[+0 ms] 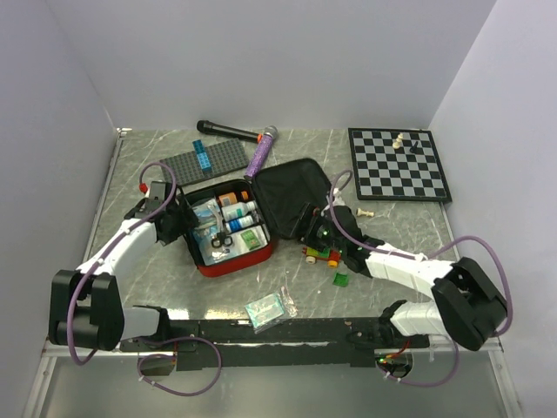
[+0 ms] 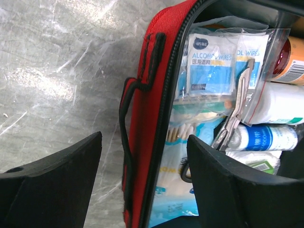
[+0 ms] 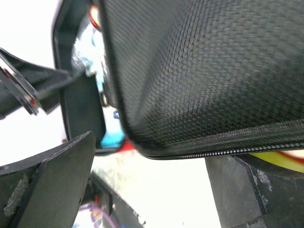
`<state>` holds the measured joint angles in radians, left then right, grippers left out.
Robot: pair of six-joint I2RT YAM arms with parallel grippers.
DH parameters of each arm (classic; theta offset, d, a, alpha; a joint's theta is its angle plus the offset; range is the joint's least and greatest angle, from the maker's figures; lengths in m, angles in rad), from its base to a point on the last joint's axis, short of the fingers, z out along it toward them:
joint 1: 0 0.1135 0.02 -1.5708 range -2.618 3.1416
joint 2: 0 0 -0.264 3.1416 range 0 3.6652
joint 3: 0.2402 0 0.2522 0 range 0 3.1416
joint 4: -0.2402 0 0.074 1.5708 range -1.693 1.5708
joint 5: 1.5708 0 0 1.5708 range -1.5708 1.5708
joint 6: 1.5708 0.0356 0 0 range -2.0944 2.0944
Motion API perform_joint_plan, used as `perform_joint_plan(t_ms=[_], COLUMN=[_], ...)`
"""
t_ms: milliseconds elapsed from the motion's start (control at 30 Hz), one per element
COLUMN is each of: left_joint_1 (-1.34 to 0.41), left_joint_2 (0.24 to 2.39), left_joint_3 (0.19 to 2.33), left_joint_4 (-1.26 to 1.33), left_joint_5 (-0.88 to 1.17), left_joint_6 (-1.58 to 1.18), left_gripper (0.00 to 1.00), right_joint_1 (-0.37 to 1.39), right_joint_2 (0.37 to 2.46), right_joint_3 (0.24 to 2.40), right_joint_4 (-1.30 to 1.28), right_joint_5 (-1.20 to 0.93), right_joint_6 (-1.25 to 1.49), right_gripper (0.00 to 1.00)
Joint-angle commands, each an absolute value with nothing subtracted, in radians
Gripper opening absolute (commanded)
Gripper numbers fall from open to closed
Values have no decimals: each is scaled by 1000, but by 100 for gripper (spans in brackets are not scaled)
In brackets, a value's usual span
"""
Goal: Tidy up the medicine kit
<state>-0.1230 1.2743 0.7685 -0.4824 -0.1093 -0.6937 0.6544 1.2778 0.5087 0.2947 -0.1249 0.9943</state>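
The medicine kit (image 1: pixel 228 251) lies open mid-table, a red case with its black-lined lid (image 1: pixel 291 196) raised on the right. Inside it are alcohol wipe packets (image 2: pixel 211 61), metal scissors (image 2: pixel 235 114), a cotton swab pack (image 2: pixel 187 135) and white bottles (image 2: pixel 266 137). My left gripper (image 1: pixel 180 222) is open at the kit's left side. In the left wrist view the red wall (image 2: pixel 145 142) and its black handle run between the jaws, one finger outside and one over the contents. My right gripper (image 1: pixel 310 228) is open just below the lid's zipper edge (image 3: pixel 228 152), touching nothing I can see.
A sealed packet (image 1: pixel 265 309) lies near the front edge. Coloured toy bricks (image 1: pixel 324 255) sit beside the right gripper. Behind the kit are a grey studded baseplate (image 1: pixel 204 161), a black microphone (image 1: pixel 228 131) and a purple one (image 1: pixel 261 152). A chessboard (image 1: pixel 399 164) is at back right.
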Motion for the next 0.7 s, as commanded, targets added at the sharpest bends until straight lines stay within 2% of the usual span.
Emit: perform_joint_plan(t_ms=[0,233,467,667], left_joint_1=[-120,-120,-120,-120], left_joint_2=[1276,1275,1250,1223], left_joint_3=[765,767,779,781], left_joint_4=[-460,-462,-468,-459], left_joint_5=[-98,-101,-95,-100], left_joint_6=[-680,-680,-692,-696], left_gripper=[76,76,80,81], right_joint_1=[655,657,653,615], right_joint_2=[1194,1117,1045,1060], right_joint_3=[601,638,727,790], right_joint_4=[299,241,135,137], right_joint_5=[-2,32,75,35], right_joint_6=[845,689,483,443], right_gripper=[100,100,100,100])
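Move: The kit lid, already propped part-way up, lies with its middle about 7 cm ahead of the right hand and 4 cm to its left, near its height, the near edge at the open fingers. The open kit bag stands some 21 cm to the hand's left, level with it and 7 cm lower; the toy car sits about 8 cm back, 5 cm to the right and 9 cm below. From the left hand, the lid lies roughly 30 cm to the right and 6 cm ahead. Still bearing under the lid's edge with spread fingers, the right hand levers the lid up on its hinge: it climbs about 11 cm, drifting some 3 cm forward and 3 cm right, while the wrist rolls its left side down by roughly 25 degrees and the fingers level a little, never closing. ##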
